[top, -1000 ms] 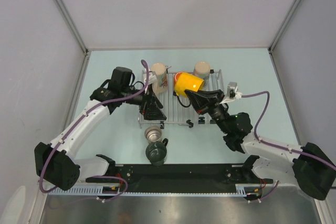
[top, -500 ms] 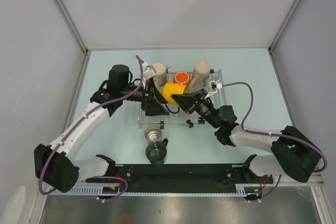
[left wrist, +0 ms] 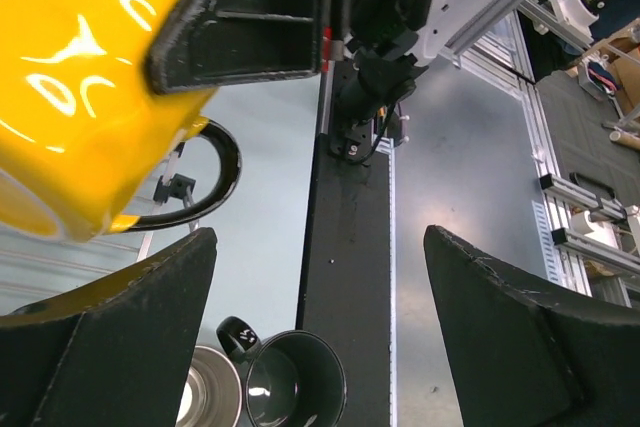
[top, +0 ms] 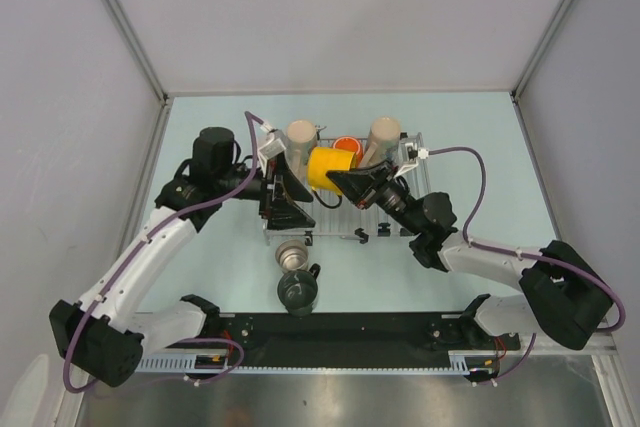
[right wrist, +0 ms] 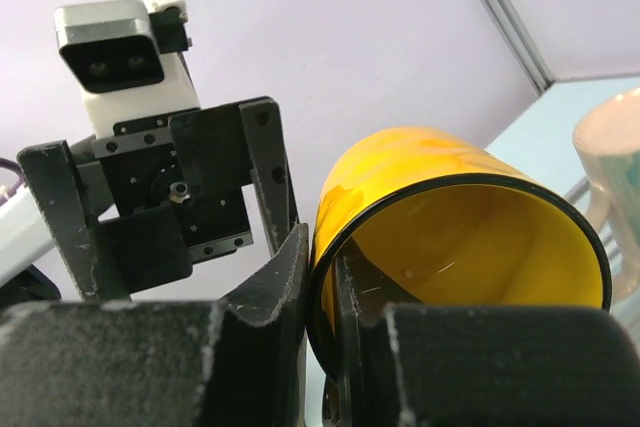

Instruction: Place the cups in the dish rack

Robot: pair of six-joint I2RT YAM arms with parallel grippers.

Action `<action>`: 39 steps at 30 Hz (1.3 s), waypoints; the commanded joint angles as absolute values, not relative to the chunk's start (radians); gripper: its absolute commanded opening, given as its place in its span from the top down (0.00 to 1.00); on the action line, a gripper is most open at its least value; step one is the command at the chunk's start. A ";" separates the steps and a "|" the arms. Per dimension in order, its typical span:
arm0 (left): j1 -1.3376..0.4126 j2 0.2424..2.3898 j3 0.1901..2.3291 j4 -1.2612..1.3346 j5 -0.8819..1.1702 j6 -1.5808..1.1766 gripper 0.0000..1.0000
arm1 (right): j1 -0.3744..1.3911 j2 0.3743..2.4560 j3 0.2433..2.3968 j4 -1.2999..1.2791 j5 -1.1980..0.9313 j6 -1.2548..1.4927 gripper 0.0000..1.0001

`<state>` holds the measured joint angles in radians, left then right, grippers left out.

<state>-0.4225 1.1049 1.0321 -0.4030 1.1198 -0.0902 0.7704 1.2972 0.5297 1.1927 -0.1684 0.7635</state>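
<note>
The yellow cup (top: pixel 324 165) hangs tilted over the dish rack (top: pixel 417 169), and my right gripper (top: pixel 340 181) is shut on its rim, one finger inside and one outside (right wrist: pixel 325 267). Just left of it, my left gripper (top: pixel 290 202) stands open with nothing between its fingers (left wrist: pixel 318 237); the yellow cup (left wrist: pixel 80 97) is above and beside them. An orange cup (top: pixel 346 147) and two cream cups (top: pixel 301 135) (top: pixel 384 134) stand at the rack's far side. In front of the rack, on the table, are the steel cup (top: pixel 292 255) and the dark cup (top: pixel 297 292).
The black base rail (top: pixel 340 332) runs along the near edge in front of the two loose cups. Purple cables (top: pixel 470 155) loop off both wrists. Grey walls close in the table on three sides.
My right gripper has carried the yellow cup leftward over the rack, close to the left gripper. The left arm has risen a little.
</note>
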 commanded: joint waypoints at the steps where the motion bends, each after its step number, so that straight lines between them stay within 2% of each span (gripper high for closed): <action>1: -0.416 1.049 1.069 -0.422 1.169 -0.051 0.10 | 0.764 1.258 0.607 1.589 -0.196 0.793 1.00; 21: -0.411 1.086 0.968 -0.172 1.000 -0.233 0.13 | 0.796 1.342 0.693 1.601 -0.242 0.827 1.00; 23: -0.410 1.089 0.965 -0.132 0.993 -0.261 0.18 | 0.811 1.354 0.701 1.597 -0.256 0.822 1.00; 27: -0.408 1.081 0.950 0.030 0.985 -0.383 0.19 | 0.830 1.379 0.716 1.595 -0.290 0.845 1.00; 32: -0.408 1.111 0.983 0.049 1.009 -0.431 0.23 | 0.838 1.420 0.713 1.597 -0.328 0.897 1.00; 36: -0.408 1.120 0.977 0.100 1.026 -0.485 0.39 | 0.859 1.454 0.726 1.597 -0.377 0.948 1.00; 39: -0.408 1.121 0.988 0.106 1.026 -0.495 0.40 | 0.882 1.488 0.729 1.597 -0.416 0.986 1.00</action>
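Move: The yellow cup, held up at its rim by the right hand, lies about 6 cm ahead of the left hand, 4 cm to its right and 4 cm higher. Its middle is some 3 cm ahead and 2 cm left of the right hand, roughly 1 cm higher. Down on the rack, well below, the orange cup stands about 17 cm ahead and 5 cm right of the left hand; the left beige mug is 17 cm ahead, 4 cm left. The left hand first draws back about a centimetre with a brief rise and dip, then reaches about 5 cm forward towards the yellow cup's base and handle, swinging roughly 10 degrees counter-clockwise as its wide-open fingers start to close around the handle side. Meanwhile the right hand keeps its pinch on the rim, raises the cup nearly 5 cm and then also carries it 2 to 3 cm left towards the other gripper, tilting slightly with its left side rising. ##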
